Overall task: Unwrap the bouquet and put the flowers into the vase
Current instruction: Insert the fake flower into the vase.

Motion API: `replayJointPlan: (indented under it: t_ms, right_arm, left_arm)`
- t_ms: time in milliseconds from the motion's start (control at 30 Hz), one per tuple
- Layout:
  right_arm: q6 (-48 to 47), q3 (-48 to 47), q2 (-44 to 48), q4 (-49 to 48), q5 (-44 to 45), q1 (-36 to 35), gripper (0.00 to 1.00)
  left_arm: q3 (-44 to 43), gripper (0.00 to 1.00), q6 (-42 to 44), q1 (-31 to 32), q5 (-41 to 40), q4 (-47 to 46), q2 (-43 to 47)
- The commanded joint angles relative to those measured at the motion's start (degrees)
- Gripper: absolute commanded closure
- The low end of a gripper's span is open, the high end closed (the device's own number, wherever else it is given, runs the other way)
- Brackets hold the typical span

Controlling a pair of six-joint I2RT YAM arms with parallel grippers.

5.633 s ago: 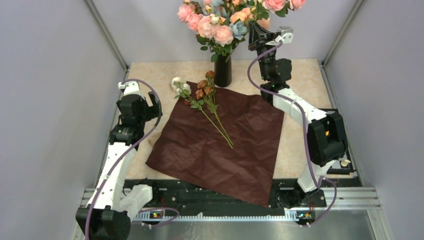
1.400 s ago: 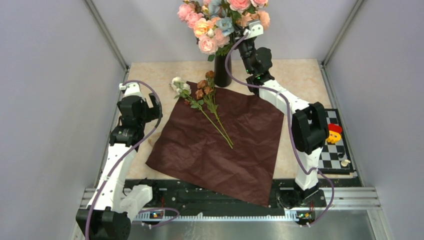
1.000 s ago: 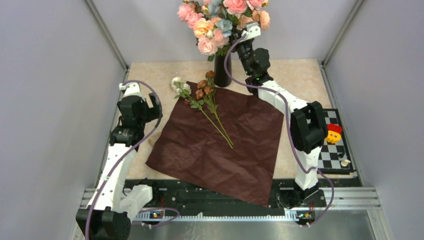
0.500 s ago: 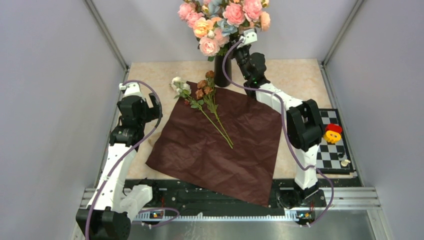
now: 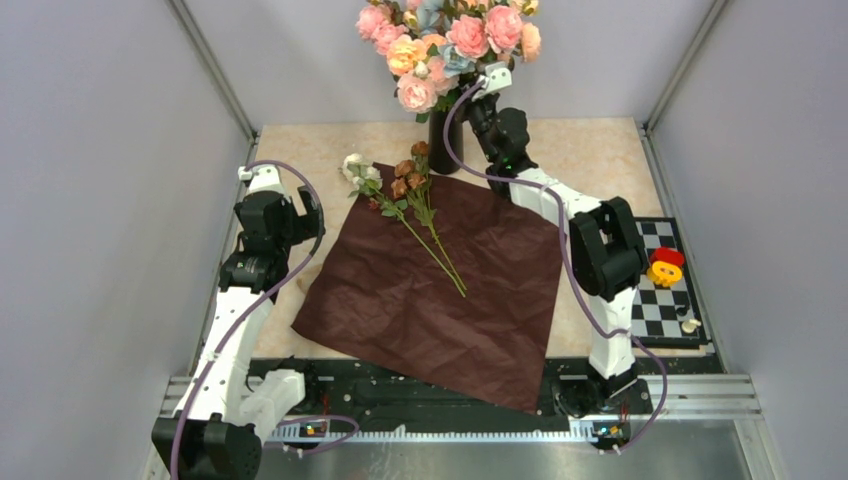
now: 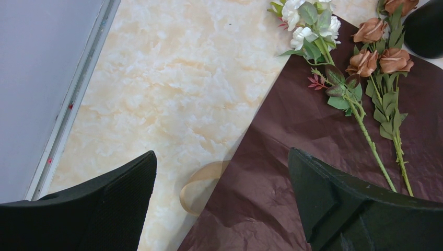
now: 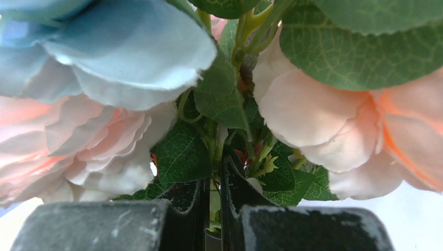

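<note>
The bouquet lies undone: its maroon paper (image 5: 440, 290) is spread flat on the table. The flowers (image 5: 405, 185), small cream and brown roses on green stems (image 6: 365, 133), rest on the paper's far left corner. The black vase (image 5: 444, 135) stands behind them and carries large peach, pink and blue blooms (image 5: 445, 40). My right gripper (image 5: 478, 95) is just above the vase neck, shut on a green stem (image 7: 214, 201) of those blooms between its jaws (image 7: 214, 183). My left gripper (image 6: 222, 167) hangs open over the paper's left edge, holding nothing.
A tan ribbon (image 6: 196, 183) loops on the marble top beside the paper's left edge. A checkerboard mat (image 5: 660, 305) with a red and yellow piece (image 5: 664, 265) lies at the right edge. Grey walls enclose the table on three sides.
My right gripper has slid left and lower toward the vase neck, and the large blooms have shifted with it. The left arm, the paper and the small roses have stayed put.
</note>
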State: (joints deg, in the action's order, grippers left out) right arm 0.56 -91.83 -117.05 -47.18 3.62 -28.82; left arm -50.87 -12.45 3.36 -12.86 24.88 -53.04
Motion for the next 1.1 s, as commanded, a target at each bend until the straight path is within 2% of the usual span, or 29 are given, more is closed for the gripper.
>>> replayJointPlan:
  t_ms: [0, 233, 767, 1067]
  right_arm:
    - [1.0, 1.1, -2.1, 3.0, -1.0, -0.5, 1.00]
    - [1.0, 1.0, -2.2, 3.4, -1.0, -0.4, 1.00]
    - [1.0, 3.8, -0.2, 2.3, -0.9, -0.4, 0.71]
    - [1.0, 10.4, 4.2, 0.2, -0.4, -0.4, 0.48]
  left_arm:
    - [0.1, 0.01, 0.0, -0.4, 0.6, -1.4, -0.1]
    - [0.1, 0.01, -0.1, -0.4, 0.7, -1.3, -0.2]
    - [0.1, 0.01, -0.3, -0.4, 1.3, -1.4, -0.2]
    - [0.1, 0.01, -0.4, -0.4, 1.5, -1.3, -0.3]
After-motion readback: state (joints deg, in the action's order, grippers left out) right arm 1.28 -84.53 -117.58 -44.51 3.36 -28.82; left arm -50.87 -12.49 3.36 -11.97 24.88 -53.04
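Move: The right hand, shut on the flower's stem, has the mouth of the vase some 7 cm ahead, 3 cm to its left and about 10 cm below. The blooms already in the vase crowd above the mouth, about 9 cm ahead, 4 cm left and 8 cm up. The brown roses lie on the table around 2 cm ahead, 11 cm left and 33 cm down. From the left hand the vase mouth is roughly 32 cm ahead, 34 cm right and near its own height. Keep the right gripper shut on the stem just in front of the vase and ease it down about a centimetre, then open the fingers to roughly half to let the flower go. While they spread, sink quickly beside the stems towards the height of the vase's rim, about 8 cm down in all, tipping the fingertips down by some 10 degrees. ##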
